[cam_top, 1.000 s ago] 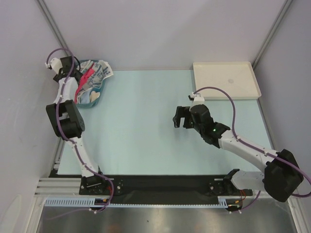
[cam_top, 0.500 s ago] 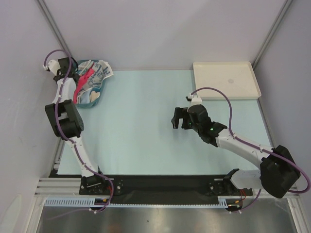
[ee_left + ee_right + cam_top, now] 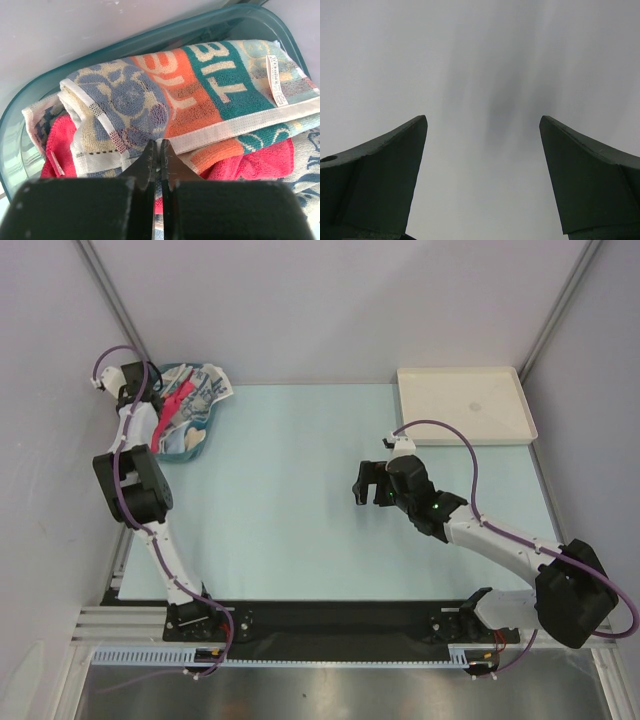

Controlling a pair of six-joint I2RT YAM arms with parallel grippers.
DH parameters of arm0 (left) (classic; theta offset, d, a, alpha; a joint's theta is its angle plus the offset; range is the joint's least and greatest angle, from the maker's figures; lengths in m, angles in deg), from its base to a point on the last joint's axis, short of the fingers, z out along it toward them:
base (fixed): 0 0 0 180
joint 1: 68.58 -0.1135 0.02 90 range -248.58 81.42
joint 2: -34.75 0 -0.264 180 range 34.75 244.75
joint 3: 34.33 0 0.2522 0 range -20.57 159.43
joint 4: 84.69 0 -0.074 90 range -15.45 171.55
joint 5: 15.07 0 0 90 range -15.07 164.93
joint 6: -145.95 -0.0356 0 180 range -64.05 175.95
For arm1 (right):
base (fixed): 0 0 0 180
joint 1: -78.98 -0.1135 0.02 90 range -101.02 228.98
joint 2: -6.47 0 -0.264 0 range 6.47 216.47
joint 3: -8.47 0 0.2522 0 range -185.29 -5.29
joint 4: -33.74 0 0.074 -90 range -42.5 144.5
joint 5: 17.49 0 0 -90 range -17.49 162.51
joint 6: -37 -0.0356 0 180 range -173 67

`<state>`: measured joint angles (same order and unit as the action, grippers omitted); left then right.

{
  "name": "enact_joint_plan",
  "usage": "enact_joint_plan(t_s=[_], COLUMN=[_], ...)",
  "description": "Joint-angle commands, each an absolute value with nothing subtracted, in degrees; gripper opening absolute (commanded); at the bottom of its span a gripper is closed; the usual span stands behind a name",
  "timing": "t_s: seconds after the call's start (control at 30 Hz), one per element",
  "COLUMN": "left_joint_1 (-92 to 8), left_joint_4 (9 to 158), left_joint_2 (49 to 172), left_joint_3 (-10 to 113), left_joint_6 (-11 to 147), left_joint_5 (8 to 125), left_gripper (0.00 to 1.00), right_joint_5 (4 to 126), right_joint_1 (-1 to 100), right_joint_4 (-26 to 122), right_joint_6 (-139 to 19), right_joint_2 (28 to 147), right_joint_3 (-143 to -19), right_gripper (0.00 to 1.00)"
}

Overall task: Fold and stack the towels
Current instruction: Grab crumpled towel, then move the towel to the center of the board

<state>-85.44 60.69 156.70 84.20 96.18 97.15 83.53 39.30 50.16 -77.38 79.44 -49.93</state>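
The towels lie bunched in a teal bin [image 3: 187, 451] at the table's far left corner. In the left wrist view a teal, white and orange lettered towel [image 3: 215, 85] and a blue-and-white patterned towel [image 3: 125, 100] lie over a red-pink towel [image 3: 265, 160]. My left gripper [image 3: 160, 145] is shut at the pile's near edge, pinching a sliver of white hem where the two top towels meet. From above, that left gripper [image 3: 157, 403] reaches into the bin beside the red-pink towel [image 3: 176, 404]. My right gripper [image 3: 368, 483] hangs open over the bare table, nothing between its fingers [image 3: 395, 165].
A white tray [image 3: 466, 406] sits at the far right of the pale table top. The bin's rim [image 3: 150, 42] curves close behind the towels, with the grey wall right behind it. Both arm bases stand along the near edge.
My left gripper has shut on the towel pile's edge; it was open a second ago. The right arm has shifted slightly left and stays open.
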Motion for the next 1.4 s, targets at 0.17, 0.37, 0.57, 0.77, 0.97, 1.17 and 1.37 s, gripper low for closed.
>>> enact_joint_plan(t_s=[0.17, 0.37, 0.57, 0.77, 0.97, 1.17, 1.37], left_joint_1=[-82.6, -77.8, -71.3, -59.9, -47.2, -31.9, -21.5], left_joint_4=[65.0, 66.8, 66.5, 67.1, 69.2, 71.3, 75.5], left_joint_2=[150.1, 142.5, 134.3, 123.6, 114.7, 108.1, 102.1], left_joint_3=[87.0, 87.4, 86.6, 76.9, 63.6, 49.1, 31.6], left_joint_6=[89.4, 85.1, 81.8, 80.8, 82.1, 86.0, 98.3], left_joint_5=[96.7, 97.1, 96.4, 95.9, 96.3, 99.5, 102.1], left_gripper=[0.0, 0.0, 0.0, 0.0, 0.0, 0.0, 0.0], right_joint_5=[83.7, 84.5, 85.9, 87.4, 90.5, 91.2, 90.9], right_joint_1=[39.1, 39.0, 39.0, 39.0, 39.0, 38.7, 38.0], right_joint_4=[48.1, 48.1, 48.6, 49.9, 52.4, 55.3, 57.5], right_joint_6=[-77.5, -77.1, -76.6, -77.0, -77.5, -79.9, -82.3], right_joint_2=[79.6, 78.6, 76.8, 74.8, 70.5, 67.7, 67.3], right_joint_3=[-50.8, -51.4, -52.0, -53.1, -53.2, -52.3, -50.1], right_gripper=[1.0, 1.0, 1.0, 1.0, 1.0, 1.0, 0.99])
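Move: The left fingers are already shut on the lettered, striped towel in the teal bin. Its destination, the open middle of the table, lies about 46 cm right, 23 cm back and roughly 13 cm below. The red towel sits some 7 cm right, 2 cm back and a little lower; the grey patterned towel is about 16 cm right and 3 cm ahead. From the right hand that table spot is about 10 cm left, level ahead, and 13 cm down. Keeping its pinch on the lettered towel, the left hand first lifts it steeply out of the bin, about 25 cm up, while starting to swing right. It then sweeps fast right and back to the table's middle, some 46 cm across in all, sinking again by about 17 cm and turning clockwise some 65 degrees. The right hand, fingers still wide open and empty, rises about 5 cm and shifts slightly right. ##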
